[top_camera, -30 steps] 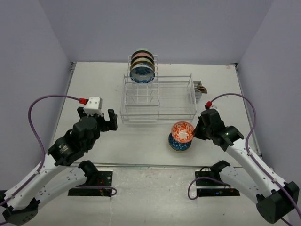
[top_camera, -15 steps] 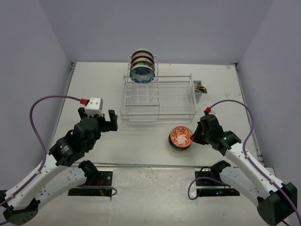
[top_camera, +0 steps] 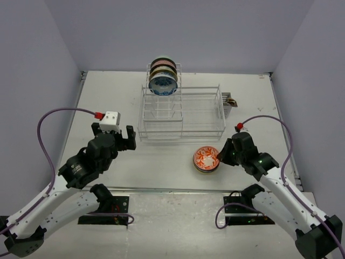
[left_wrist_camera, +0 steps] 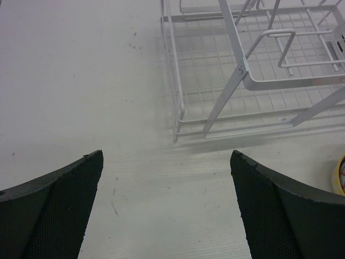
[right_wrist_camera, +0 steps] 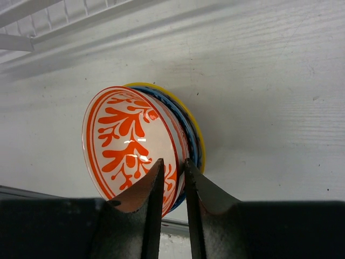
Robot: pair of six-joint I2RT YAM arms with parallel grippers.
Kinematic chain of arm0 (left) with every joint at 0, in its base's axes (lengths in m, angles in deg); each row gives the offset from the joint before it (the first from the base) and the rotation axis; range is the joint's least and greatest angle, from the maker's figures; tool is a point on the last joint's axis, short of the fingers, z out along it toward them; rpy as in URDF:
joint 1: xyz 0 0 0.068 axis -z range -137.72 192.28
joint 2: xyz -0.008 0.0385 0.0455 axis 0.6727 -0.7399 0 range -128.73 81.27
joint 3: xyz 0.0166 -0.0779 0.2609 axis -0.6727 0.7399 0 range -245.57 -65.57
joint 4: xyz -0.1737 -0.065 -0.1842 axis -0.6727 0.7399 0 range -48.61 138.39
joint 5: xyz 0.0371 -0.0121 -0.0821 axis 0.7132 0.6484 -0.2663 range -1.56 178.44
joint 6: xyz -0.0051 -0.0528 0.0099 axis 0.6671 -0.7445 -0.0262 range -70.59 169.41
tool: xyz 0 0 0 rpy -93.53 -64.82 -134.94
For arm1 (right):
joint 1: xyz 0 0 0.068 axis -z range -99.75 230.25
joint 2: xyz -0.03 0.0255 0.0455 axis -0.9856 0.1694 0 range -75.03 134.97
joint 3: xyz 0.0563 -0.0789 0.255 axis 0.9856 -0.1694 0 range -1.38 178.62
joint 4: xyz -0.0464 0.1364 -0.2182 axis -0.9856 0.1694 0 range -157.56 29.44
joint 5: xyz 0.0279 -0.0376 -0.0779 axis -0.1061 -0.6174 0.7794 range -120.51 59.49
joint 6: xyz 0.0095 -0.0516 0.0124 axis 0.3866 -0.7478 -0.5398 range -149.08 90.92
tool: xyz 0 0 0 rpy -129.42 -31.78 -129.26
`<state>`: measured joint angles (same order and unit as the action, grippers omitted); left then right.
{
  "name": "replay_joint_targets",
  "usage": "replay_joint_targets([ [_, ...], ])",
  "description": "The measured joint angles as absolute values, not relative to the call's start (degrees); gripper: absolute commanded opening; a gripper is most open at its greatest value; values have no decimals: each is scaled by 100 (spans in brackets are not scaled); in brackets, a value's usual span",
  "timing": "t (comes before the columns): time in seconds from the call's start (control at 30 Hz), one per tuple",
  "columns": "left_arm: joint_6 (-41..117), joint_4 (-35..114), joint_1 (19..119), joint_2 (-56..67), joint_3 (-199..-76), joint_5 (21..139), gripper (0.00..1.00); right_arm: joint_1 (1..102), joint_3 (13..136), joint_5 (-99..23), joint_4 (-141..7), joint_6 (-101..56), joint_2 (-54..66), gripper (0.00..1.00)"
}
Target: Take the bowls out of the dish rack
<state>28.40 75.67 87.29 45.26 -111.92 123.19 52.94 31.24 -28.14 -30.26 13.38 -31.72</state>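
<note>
A red-orange patterned bowl (top_camera: 206, 157) (right_wrist_camera: 129, 145) lies nested on a blue and yellow-rimmed bowl (top_camera: 200, 168) (right_wrist_camera: 192, 128) on the table in front of the dish rack (top_camera: 180, 116) (left_wrist_camera: 253, 81). My right gripper (top_camera: 221, 157) (right_wrist_camera: 173, 167) straddles the orange bowl's near rim, its jaws slightly apart and loose around it. At least four bowls stand upright in the rack's back left slots, a blue-white one (top_camera: 163, 85) in front. My left gripper (top_camera: 113, 133) (left_wrist_camera: 167, 156) hovers wide open and holding nothing, left of the rack's front corner.
A small brown-and-dark object (top_camera: 232, 101) sits against the rack's right end. The stacked bowls' yellow rim (left_wrist_camera: 340, 174) shows at the right edge of the left wrist view. The table's near edge runs just in front of the bowl stack.
My right gripper lowered the tilted orange bowl onto the stack, where it now lies flat, and its jaws have parted a little. The left arm barely shifted.
</note>
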Motion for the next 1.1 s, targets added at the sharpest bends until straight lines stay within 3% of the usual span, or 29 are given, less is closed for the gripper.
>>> replay_joint_targets([
  [0.13, 2835, 7550, 8729, 4375, -11194, 12321, 100, 5294, 3126, -2833, -2973, 1338, -3423, 21],
  [0.17, 2835, 7550, 8729, 4316, -11194, 12321, 100, 5294, 3126, -2833, -2943, 1336, -3493, 12],
  [0.2, 2833, 7550, 8729, 4279, -11194, 12319, 100, 5294, 3126, -2827, -2917, 1325, -3570, 9],
  [0.37, 2787, 7548, 8729, 4192, -11196, 12301, 100, 5298, 3129, -2846, -2893, 1345, -3668, 1],
  [0.83, 2641, 7486, 8729, 4023, -11443, 12026, 100, 5298, 3124, -2844, -2943, 1377, -3189, 0],
  [1.1, 2588, 7248, 8729, 3492, -12221, 11910, 100, 5298, 3140, -2866, -2938, 1351, -3227, 2],
])
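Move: The left hand, open and empty, has the blue floral bowl, front one in the dish rack, about 32 cm ahead, 18 cm to its right and 6 cm lower. The tan bowl stands some 4 cm beyond that one; the rack's near left corner is about 15 cm ahead of the hand, 7 cm right and 23 cm below. The right hand's slightly parted fingertips straddle the orange bowl's right rim, its middle roughly 6 cm left, 1 cm ahead and 2 cm below; the blue bowl nests just under it. Up off the orange bowl's rim by about 1.5 cm goes the right hand, shutting its fingers in the air, then straight back down so the closed tips come to the inside of the bowl by its right rim, and there it stays. The left hand dips a little, then swings right and climbs towards the blue floral bowl, ending some 4 cm farther right, nearly as much higher and slightly forward, fingers wide open. ##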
